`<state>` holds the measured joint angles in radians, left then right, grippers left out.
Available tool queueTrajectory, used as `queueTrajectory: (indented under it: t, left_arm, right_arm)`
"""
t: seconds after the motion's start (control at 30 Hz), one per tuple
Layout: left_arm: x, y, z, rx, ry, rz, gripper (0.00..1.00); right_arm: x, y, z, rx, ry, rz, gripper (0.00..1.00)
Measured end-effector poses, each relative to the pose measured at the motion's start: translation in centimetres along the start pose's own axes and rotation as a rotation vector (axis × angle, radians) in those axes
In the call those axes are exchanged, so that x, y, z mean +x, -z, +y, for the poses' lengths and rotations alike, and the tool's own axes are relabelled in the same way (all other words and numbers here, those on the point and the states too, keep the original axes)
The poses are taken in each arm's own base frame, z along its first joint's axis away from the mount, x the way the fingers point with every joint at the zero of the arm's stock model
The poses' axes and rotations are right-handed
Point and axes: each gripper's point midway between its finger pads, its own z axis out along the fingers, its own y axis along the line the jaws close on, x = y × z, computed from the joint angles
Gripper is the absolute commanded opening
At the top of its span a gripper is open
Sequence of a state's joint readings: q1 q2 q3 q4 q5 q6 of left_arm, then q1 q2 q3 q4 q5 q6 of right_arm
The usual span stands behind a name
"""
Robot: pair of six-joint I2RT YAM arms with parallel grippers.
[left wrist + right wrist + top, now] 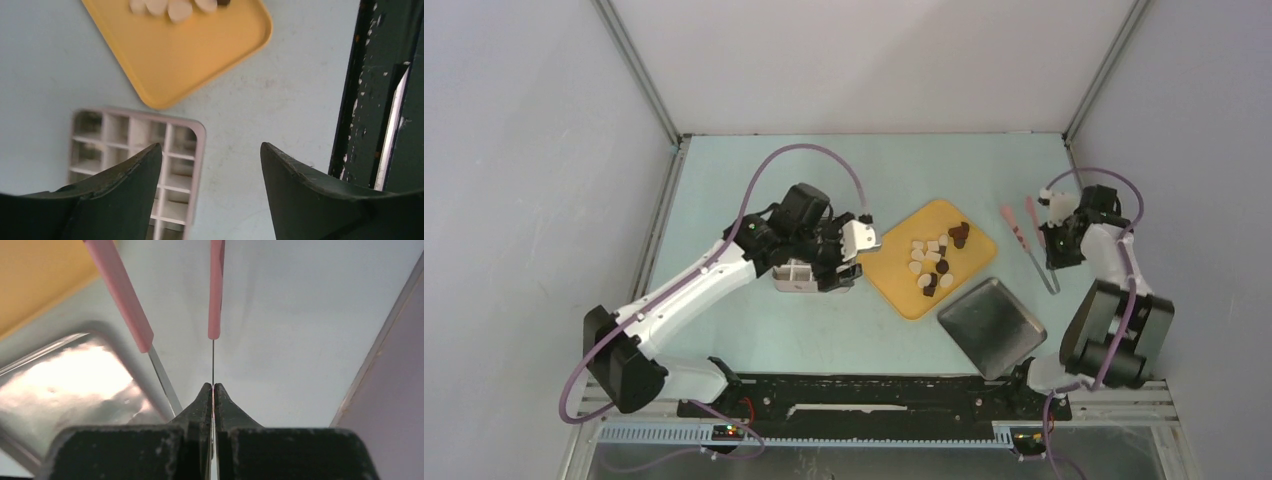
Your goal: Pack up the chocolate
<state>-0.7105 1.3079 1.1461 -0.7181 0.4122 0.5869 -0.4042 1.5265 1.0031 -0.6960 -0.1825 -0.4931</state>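
Observation:
The chocolate [934, 260], cream-white and dark brown pieces, lies on a yellow tray [894, 275]; the left wrist view catches a few white pieces [170, 7] at its top edge. My left gripper [832, 272] hovers open over the right edge of a white compartment box [125, 135], nothing between its fingers [300, 190]. At the right, my right gripper [213, 386] is shut on the thin metal blade of one arm of the pink tongs [215, 290]. The tongs' other arm [122, 295] runs free to the left.
A shiny metal tray [991, 325] lies right of the yellow tray, close to the tongs [1024, 235]. The black base rail [370, 100] runs along the near edge. The enclosure wall [390, 390] stands close on the right.

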Motion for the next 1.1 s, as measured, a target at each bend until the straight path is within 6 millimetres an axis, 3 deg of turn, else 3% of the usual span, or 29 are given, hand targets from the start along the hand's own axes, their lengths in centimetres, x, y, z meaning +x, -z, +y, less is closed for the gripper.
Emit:
queueTrajectory:
  t: [0.1, 0.2, 0.3, 0.4, 0.57, 0.77, 1.1]
  left_arm:
    - [-4.6, 1.4, 0.0, 0.006, -0.107, -0.067, 0.72]
    - [-9.4, 2.6, 0.0, 0.008, -0.205, -0.131, 0.66]
    - [-13.4, 2.9, -0.6, 0.028, -0.3, -0.174, 0.63]
    - [-14.9, 2.3, -1.7, 0.066, -0.355, -0.17, 0.62]
    - [-12.4, -0.3, -3.4, 0.115, -0.373, -0.053, 0.61]
    - [-6.9, -3.2, -3.5, 0.095, -0.35, 0.116, 0.55]
    - [-7.6, -3.7, -1.7, 0.002, -0.358, 0.11, 0.5]
  right_arm:
    - [-2.3, 2.9, 3.2, -0.012, 0.144, -0.094, 0.0]
    - [-3.6, 4.9, 8.7, -0.103, 0.324, -0.154, 0.0]
    - [-2.9, 6.0, 15.7, -0.269, 0.527, -0.161, 0.0]
    - [-1.1, 7.2, 20.9, -0.401, 0.673, -0.144, 0.0]
    - [1.4, 8.6, 24.4, -0.486, 0.797, -0.104, 0.0]
    - [2.8, 9.0, 24.9, -0.515, 0.819, -0.059, 0.0]
    - [3.1, 9.7, 25.2, -0.536, 0.824, -0.073, 0.0]
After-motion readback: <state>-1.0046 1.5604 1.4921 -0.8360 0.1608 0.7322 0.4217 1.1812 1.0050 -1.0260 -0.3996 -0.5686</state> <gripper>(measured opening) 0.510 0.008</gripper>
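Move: Some 46 cm to the left hand's right, 12 cm farther out and 10 cm lower are the pink-tipped tongs, already pinched in the right gripper. Between them lies the yellow chocolate tray, its middle 18 cm right of the left hand and 9 cm ahead; the divided box is 10 cm left and 9 cm ahead. From the right hand the yellow tray is about 33 cm left and 2 cm ahead, the metal tray 16 cm left and 13 cm back. Swinging the pinched tongs about 24 cm left and some 10 cm back, the right hand also rises 7 cm and turns roughly 55 degrees counter-clockwise, bringing the pink tips to the left gripper. The left hand goes 8 cm right to meet them, first rising about 12 cm and then sinking most of that again, while its fingers close partway and stay around the half-open mark. ##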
